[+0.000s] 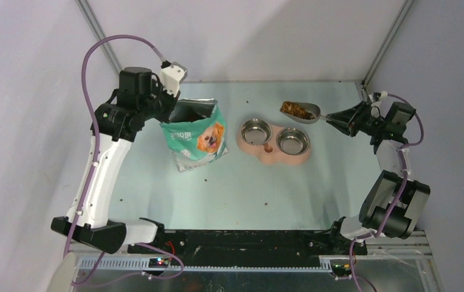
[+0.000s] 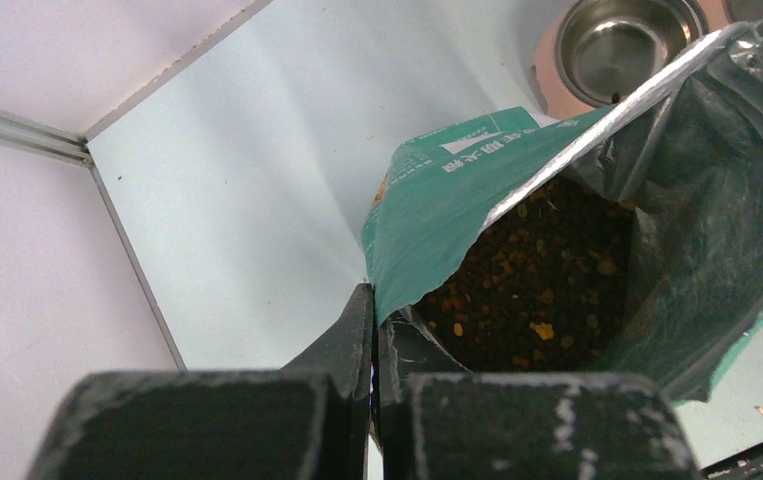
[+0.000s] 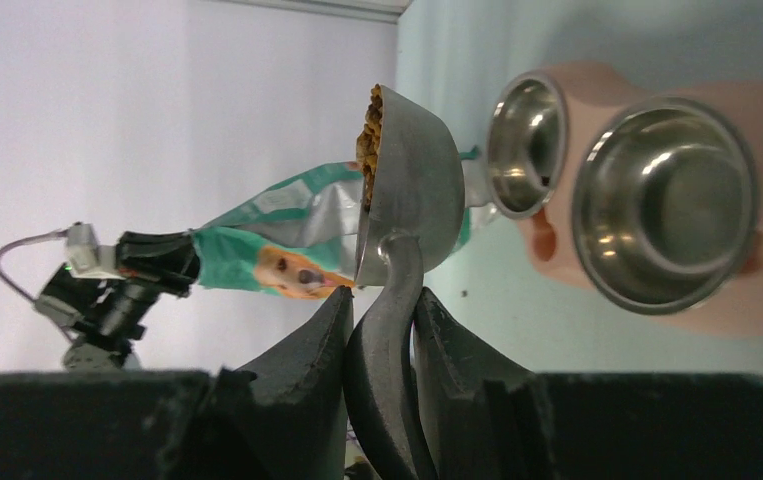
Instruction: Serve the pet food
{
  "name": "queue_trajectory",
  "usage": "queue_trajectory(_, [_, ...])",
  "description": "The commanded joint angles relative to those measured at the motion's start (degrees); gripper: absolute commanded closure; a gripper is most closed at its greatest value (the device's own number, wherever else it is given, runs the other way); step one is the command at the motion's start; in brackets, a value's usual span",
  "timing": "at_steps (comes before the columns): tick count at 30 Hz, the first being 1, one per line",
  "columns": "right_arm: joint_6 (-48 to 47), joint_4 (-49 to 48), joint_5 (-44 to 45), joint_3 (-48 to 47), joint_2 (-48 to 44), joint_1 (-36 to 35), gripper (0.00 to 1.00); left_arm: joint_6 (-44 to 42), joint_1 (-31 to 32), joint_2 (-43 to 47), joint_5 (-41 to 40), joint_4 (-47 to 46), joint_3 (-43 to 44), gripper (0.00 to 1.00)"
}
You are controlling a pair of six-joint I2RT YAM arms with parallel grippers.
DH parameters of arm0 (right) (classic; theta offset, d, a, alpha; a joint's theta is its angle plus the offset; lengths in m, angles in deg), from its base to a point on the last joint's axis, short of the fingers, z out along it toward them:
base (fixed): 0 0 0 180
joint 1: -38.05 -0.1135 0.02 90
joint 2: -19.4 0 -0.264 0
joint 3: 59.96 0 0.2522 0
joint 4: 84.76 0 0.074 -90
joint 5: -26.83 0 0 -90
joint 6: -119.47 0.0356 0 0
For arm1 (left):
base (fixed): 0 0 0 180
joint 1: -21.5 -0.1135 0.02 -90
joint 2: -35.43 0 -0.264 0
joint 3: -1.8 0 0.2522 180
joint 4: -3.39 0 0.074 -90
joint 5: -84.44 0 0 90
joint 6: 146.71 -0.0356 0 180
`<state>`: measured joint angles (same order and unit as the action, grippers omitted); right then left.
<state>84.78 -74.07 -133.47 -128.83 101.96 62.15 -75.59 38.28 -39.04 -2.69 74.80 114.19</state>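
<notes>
The pet food [image 1: 296,110] fills a grey metal scoop [image 1: 307,114] that hangs level just beyond the right steel bowl [image 1: 293,142]. My right gripper [image 1: 340,119] is shut on the scoop's dark handle [image 3: 387,330], and in the right wrist view the kibble [image 3: 368,140] heaps at the scoop's rim. The teal bag [image 1: 194,137] stands open at centre left. My left gripper [image 2: 374,300] is shut on the bag's torn rim [image 2: 412,250], and more kibble [image 2: 542,290] shows inside. Both bowls [image 3: 667,205] look nearly bare.
The two bowls sit in a pink feeder [image 1: 275,157] at mid table. A few stray pellets [image 1: 266,202] lie on the pale table in front of the bag and feeder. Walls and metal frame posts close in the back and sides.
</notes>
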Motion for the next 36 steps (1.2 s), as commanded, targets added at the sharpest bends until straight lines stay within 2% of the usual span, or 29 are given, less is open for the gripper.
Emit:
queue_trajectory(1, [-15.9, 9.6, 0.2, -0.4, -1.3, 2.6, 1.00, 0.6, -0.3, 3.7, -0.1, -0.9, -0.1, 1.00])
queue_trajectory(7, [-27.2, 18.4, 3.8, -0.5, -0.3, 5.9, 1.00, 1.0, -0.2, 4.4, 0.2, -1.0, -0.6, 1.00])
queue_trajectory(15, [-42.5, 30.1, 17.8, -3.5, -2.5, 3.8, 1.00, 2.2, -0.2, 4.7, 1.2, -1.3, -0.4, 1.00])
queue_trajectory(29, [-54.3, 37.6, 43.3, -11.8, -6.6, -11.0, 1.00, 3.4, -0.3, 5.4, 2.6, -1.1, -0.1, 1.00])
queue_trajectory(36, [-64.8, 41.4, 56.6, -15.5, -10.7, -22.2, 1.00, 3.9, -0.3, 5.2, 3.4, -1.5, 0.4, 1.00])
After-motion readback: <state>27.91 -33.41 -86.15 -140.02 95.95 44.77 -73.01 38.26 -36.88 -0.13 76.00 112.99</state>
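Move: The right hand holds the loaded scoop, its pan about 11 cm to the left, 3 cm ahead and level with the hand. The right bowl it serves lies about 10 cm left, 3 cm ahead and some 22 cm below the hand, with the left bowl roughly 14 cm farther left and 3 cm farther out than that bowl. From the left hand, the right bowl is some 43 cm right, 6 cm ahead and 32 cm down. The right hand lowers the scoop towards the right bowl, sinking about 9.5 cm while easing a few centimetres right and a little back, then rises a couple of centimetres and comes back left, ending about 7 cm lower than it began. Through it all the wrist rolls its left side down, slowly at first and then steadily to some 60 degrees, tipping the pan's lip down over the bowl while the fingers keep their grip on the handle; the left hand keeps its pinch on the bag's rim, drifting 1.5 cm back. ##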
